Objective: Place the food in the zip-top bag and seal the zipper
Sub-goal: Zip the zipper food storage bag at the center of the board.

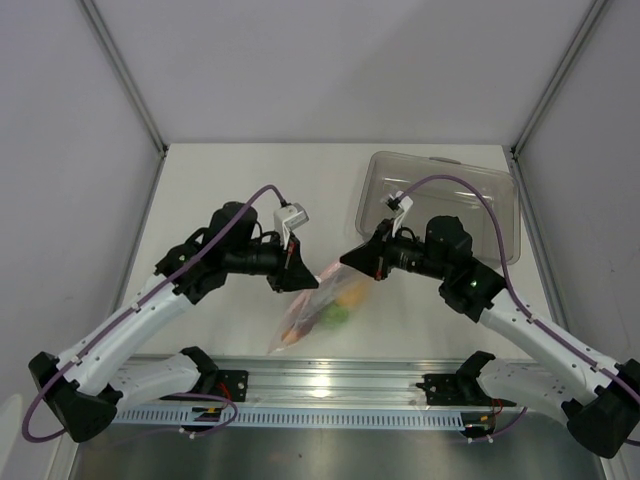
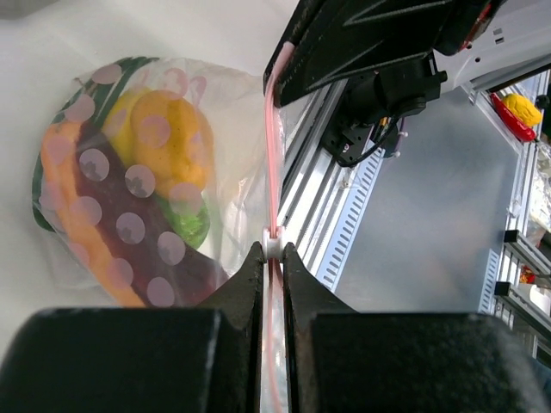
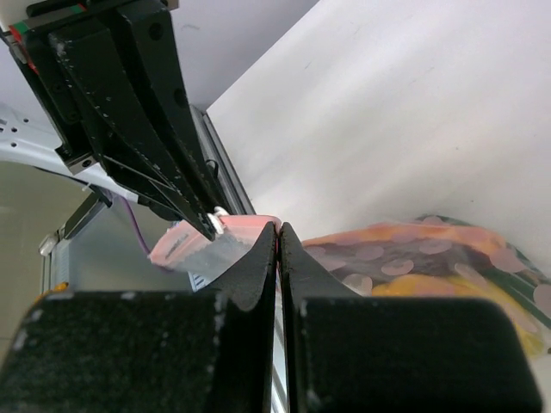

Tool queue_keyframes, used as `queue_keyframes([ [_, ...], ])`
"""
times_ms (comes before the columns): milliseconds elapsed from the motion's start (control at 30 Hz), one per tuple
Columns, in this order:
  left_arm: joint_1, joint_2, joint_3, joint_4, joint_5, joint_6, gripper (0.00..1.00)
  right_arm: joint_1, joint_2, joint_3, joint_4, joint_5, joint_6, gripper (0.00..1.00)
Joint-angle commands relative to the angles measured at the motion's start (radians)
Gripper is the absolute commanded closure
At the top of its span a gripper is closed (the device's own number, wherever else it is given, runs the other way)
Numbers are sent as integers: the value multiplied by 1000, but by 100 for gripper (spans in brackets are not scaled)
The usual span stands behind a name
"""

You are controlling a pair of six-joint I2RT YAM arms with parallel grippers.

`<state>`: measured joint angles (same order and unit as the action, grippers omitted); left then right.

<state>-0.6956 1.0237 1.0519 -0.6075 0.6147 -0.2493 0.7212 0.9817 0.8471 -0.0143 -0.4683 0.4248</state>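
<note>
The zip-top bag (image 1: 318,312) hangs between both grippers above the table, holding the food: a yellow fruit (image 2: 165,138), a reddish-brown meat slice (image 2: 142,245) and a green lime (image 2: 186,224). In the left wrist view my left gripper (image 2: 273,250) is shut on the pink zipper (image 2: 272,155), right at its small white slider (image 2: 273,243). My right gripper (image 3: 278,228) is shut on the bag's pink mouth edge (image 3: 250,223), a short way from the left gripper's fingers (image 3: 176,176). In the top view the left gripper (image 1: 297,272) and right gripper (image 1: 352,262) face each other closely.
A rigid clear tray (image 1: 440,200) lies at the back right, behind the right arm. An aluminium rail (image 1: 330,385) runs along the near edge under the bag. White walls close in both sides of the table.
</note>
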Motion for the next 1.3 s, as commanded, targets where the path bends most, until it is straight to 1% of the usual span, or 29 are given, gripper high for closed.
queue_keyframes([
  [0,1,-51,46,-89,-6,25,100,-35,-32,26,19,71,-7,100],
  [167,1,-96,69,-132,-36,28,99,-54,-41,38,-29,83,-11,100],
  [467,2,-163,134,-221,-70,39,99,-60,-81,32,-50,86,-9,100],
  [500,1,-166,135,-221,-66,41,99,-60,-92,27,-41,60,-14,100],
  [533,2,-165,140,-221,-63,42,99,-65,-98,21,0,-20,-17,100],
  [567,2,-162,138,-221,-61,42,99,-68,-103,14,41,-70,-20,100],
  [600,1,-156,141,-221,-58,44,99,-69,-100,10,65,-114,-23,95],
  [633,2,-154,146,-218,-55,44,99,-72,-91,17,74,-188,-29,85],
  [667,1,-151,146,-215,-49,44,99,-72,-77,29,65,-220,-41,75],
  [700,1,-146,148,-212,-46,44,99,-74,-65,43,54,-257,-73,61],
  [733,2,-143,148,-209,-40,42,99,-75,-31,71,36,-338,-90,56],
  [767,2,-143,149,-207,-38,42,99,-75,-14,88,24,-374,-106,51],
  [800,2,-143,148,-206,-35,44,99,-75,4,107,11,-401,-125,42],
  [833,2,-142,146,-207,-33,44,99,-75,41,144,-50,-429,-167,38],
  [867,2,-142,146,-206,-32,44,99,-74,61,164,-77,-484,-190,36],
  [900,1,-142,140,-206,-30,44,100,-74,78,182,-122,-507,-236,32],
  [933,2,-143,140,-204,-27,42,99,-74,110,208,-139,-524,-260,31],
  [1033,2,-148,125,-193,-21,36,99,-75,141,230,-151,-526,-297,29],
  [1200,1,-151,115,-190,-10,33,100,-63,219,274,-128,-636,-291,32],
  [1267,2,-149,117,-189,-9,33,99,-52,239,290,-142,-645,-308,32],
])
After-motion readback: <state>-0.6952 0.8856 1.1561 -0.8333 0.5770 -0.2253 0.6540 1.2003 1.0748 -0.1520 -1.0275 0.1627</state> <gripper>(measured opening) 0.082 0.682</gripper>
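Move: The left hand has the zip's slider in its fingers; the zip's right-hand end, pinched by the right hand, lies about 4 cm ahead, 5 cm to the right and roughly 1 cm above. From the right hand the slider is some 4 cm back, 5 cm left and slightly lower. Inside the bag, roughly 13 cm below the right hand, the orange-yellow food lies about 2 cm ahead and 2 cm right, the green food about 2 cm back and 1 cm left. Back, left and upward, the left hand draws off about 6 cm with the slider still pinched, then stays there. The right hand first pulls forward and to its right some 3 cm, fingers shut, then opens them wide, losing its pinch on the zip end, and swings back and left, turning counter-clockwise to straddle the zip again. ##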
